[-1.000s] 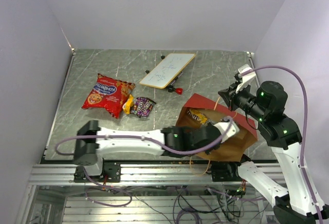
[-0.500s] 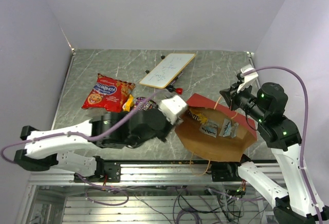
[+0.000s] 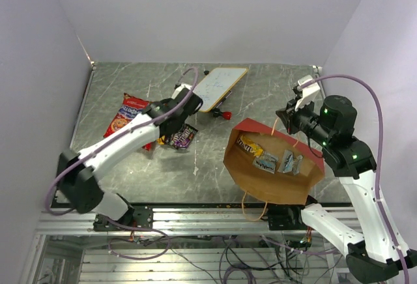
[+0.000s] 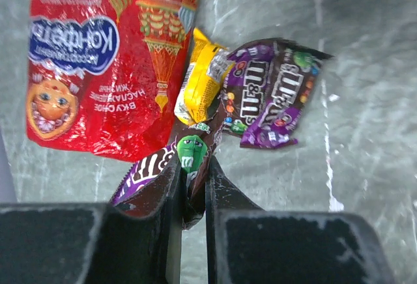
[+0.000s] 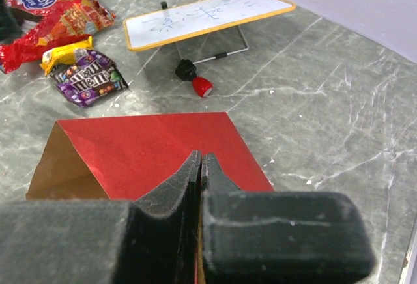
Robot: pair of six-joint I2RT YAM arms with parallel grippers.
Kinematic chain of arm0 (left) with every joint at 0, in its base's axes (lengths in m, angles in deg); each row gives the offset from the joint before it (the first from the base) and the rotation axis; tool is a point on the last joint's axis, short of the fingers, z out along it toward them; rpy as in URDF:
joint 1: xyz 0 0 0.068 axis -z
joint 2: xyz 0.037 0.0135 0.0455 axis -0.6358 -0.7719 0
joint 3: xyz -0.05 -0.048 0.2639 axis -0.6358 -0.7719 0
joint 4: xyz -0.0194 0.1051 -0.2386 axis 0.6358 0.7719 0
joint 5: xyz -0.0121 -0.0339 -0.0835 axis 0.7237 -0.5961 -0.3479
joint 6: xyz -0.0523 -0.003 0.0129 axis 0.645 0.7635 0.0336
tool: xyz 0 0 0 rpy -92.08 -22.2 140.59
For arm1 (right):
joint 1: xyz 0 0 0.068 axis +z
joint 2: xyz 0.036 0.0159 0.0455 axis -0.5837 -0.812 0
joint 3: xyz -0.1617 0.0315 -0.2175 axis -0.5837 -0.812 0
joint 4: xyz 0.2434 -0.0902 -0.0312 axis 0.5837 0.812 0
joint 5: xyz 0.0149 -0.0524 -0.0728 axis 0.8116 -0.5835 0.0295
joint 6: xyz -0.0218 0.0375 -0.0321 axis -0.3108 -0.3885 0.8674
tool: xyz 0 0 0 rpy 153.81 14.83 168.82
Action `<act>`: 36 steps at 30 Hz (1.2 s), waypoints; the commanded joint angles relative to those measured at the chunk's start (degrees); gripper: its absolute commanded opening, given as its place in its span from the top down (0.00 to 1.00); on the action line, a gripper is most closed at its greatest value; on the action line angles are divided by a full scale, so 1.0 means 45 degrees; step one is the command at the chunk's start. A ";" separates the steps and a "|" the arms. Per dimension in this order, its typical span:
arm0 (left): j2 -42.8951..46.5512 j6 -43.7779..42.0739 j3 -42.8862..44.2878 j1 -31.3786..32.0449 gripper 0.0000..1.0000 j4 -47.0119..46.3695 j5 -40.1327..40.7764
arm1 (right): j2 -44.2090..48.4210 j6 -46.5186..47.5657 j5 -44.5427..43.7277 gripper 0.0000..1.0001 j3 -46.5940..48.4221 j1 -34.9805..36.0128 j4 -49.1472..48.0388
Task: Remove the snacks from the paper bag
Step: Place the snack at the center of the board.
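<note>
The paper bag [image 3: 242, 169] lies open at the right, red outside [image 5: 156, 147], brown inside. A yellow-brown packet [image 3: 249, 145] and two light blue packets [image 3: 266, 162] lie in it. My right gripper [image 5: 201, 160] is shut on the bag's tan cord handle at its far rim [image 3: 287, 118]. My left gripper [image 4: 193, 167] is shut on a dark brown candy packet [image 4: 188, 150] with a green figure, right at the near edge of the snack pile. That pile holds the red chip bag [image 4: 91, 56], a yellow packet [image 4: 202, 82] and two purple packets [image 4: 270, 95].
A white board with scribbles [image 3: 214, 88] stands at the back centre, a red-and-black marker [image 3: 223, 114] just in front of it. Side walls close in the table on the left and right. My left arm [image 3: 117, 144] stretches diagonally across the left half.
My left arm came out of the paper bag and swung left and back to the snack pile, carrying the dark brown packet. The right gripper kept its hold on the handle.
</note>
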State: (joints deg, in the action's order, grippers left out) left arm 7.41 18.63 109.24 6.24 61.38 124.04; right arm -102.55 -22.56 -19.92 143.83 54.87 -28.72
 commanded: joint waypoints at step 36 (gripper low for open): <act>-0.5751 0.7844 0.4377 -0.3010 0.45 0.1307 -0.2645 | 0.0283 0.0490 0.0971 1.00 0.0631 0.0040 0.0557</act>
State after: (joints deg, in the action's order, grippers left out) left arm -24.72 53.84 128.72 -6.97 68.90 115.59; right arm -102.16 -20.00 -16.23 146.56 54.87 -25.92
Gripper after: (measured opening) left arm 0.490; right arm 0.007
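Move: Held in the left hand is an M&M's pack; the M&M's pile it goes to lies about 9 cm ahead, 3 cm right and 17 cm below. The yellow snack is some 10 cm ahead and 3 cm left of the hand, the big red bag about 14 cm ahead and 12 cm left, the whiteboard roughly 25 cm ahead and 15 cm right. From the idle right hand, the pile is about 13 cm ahead, 28 cm left and 30 cm down. Letting go of the M&M's pack just over the other M&M's, the left fingers part only at the very end, after the hand has sunk about 11 cm and reached some 8 cm forward, fast at first and then easing down. On the way the wrist swings about 35 degrees counter-clockwise and tips the fingers more steeply down. ##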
